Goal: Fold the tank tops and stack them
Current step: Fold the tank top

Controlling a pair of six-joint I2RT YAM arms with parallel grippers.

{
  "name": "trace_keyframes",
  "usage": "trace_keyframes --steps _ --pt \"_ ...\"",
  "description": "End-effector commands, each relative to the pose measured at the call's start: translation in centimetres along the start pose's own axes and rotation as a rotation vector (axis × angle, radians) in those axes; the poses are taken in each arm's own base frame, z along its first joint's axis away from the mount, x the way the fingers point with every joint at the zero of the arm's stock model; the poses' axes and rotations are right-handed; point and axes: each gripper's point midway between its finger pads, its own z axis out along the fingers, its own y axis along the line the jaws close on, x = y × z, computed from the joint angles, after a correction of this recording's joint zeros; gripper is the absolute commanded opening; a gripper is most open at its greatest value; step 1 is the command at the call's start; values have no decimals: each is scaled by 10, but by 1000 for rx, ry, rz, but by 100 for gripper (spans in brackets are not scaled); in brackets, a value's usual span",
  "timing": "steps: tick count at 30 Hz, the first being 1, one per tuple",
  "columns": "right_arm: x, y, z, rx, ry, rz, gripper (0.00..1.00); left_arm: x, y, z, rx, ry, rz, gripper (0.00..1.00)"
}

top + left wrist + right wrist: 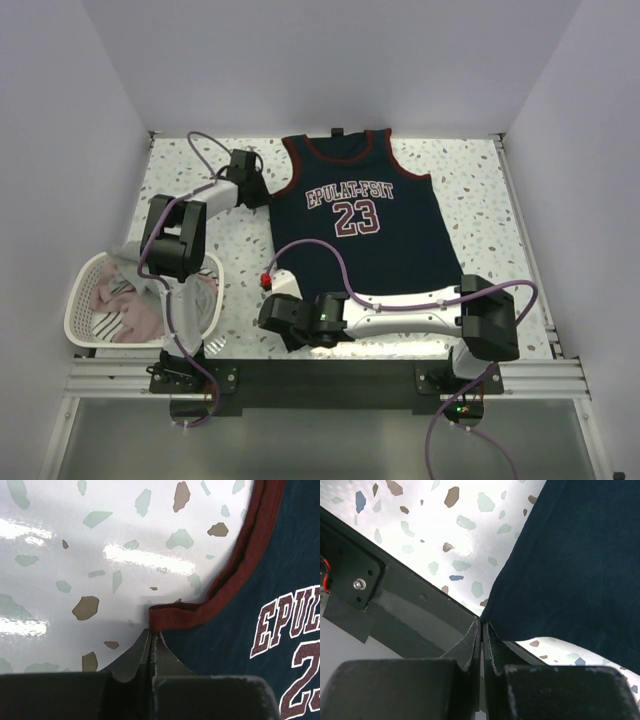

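Observation:
A navy tank top with dark red trim, white-outlined dark red lettering and the number 23 lies spread flat on the speckled table, neck towards the far side. My left gripper is at its left armhole. In the left wrist view that gripper is shut, its tips pinching the bottom corner of the red armhole trim. My right gripper is at the top's near left hem corner. The right wrist view shows it shut on that corner of navy cloth. Pale pinkish tank tops lie heaped in a basket.
A white slotted basket stands at the near left beside the left arm's base. The right arm lies along the near table edge, below the navy top's hem. A black rail runs close beside the right gripper. White walls enclose the table.

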Motion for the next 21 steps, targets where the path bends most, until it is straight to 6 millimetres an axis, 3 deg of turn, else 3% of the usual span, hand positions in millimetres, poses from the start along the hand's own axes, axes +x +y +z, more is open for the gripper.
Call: trace_keyframes --steps 1,5,10,14,17,21 --pt "-8 18 -15 -89 -15 26 0 -24 3 -11 -67 -78 6 0" --pt "-11 45 -10 -163 9 21 0 -48 12 -32 -131 -150 -7 0" --pt "-9 83 4 -233 43 -1 0 -74 42 -50 -222 -200 -53 0" --pt "-15 103 10 -273 56 -4 0 -81 52 -54 -258 -199 -44 0" --pt "-25 102 5 -270 30 0 0 -87 45 -60 -235 -214 -34 0" --pt "-37 80 -3 -248 2 32 0 -93 30 -64 -188 -220 -33 0"
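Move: My left hand already pinches the tank top's armhole corner on its left side, just above the table, and my right has the left end of the bottom hem, raised some 6 cm. Bare table, where both corners are going, lies about 8 cm to each hand's left. From my left hand the "23" print is roughly 26 cm right and 4 cm back, the neckline about 21 cm right and 15 cm ahead. The laundry basket sits about 36 cm left of my right hand and 12 cm ahead. I sweep both hands left together by about 8 cm, keeping both pinches shut, and drag the tank top sideways over the table towards the basket side. My left hand lifts a good 2 cm on the way and turns some 10 degrees counter-clockwise with its left side rising; my right stays about level, drifts back some 2 cm and tilts slightly, then both come to a stop. ##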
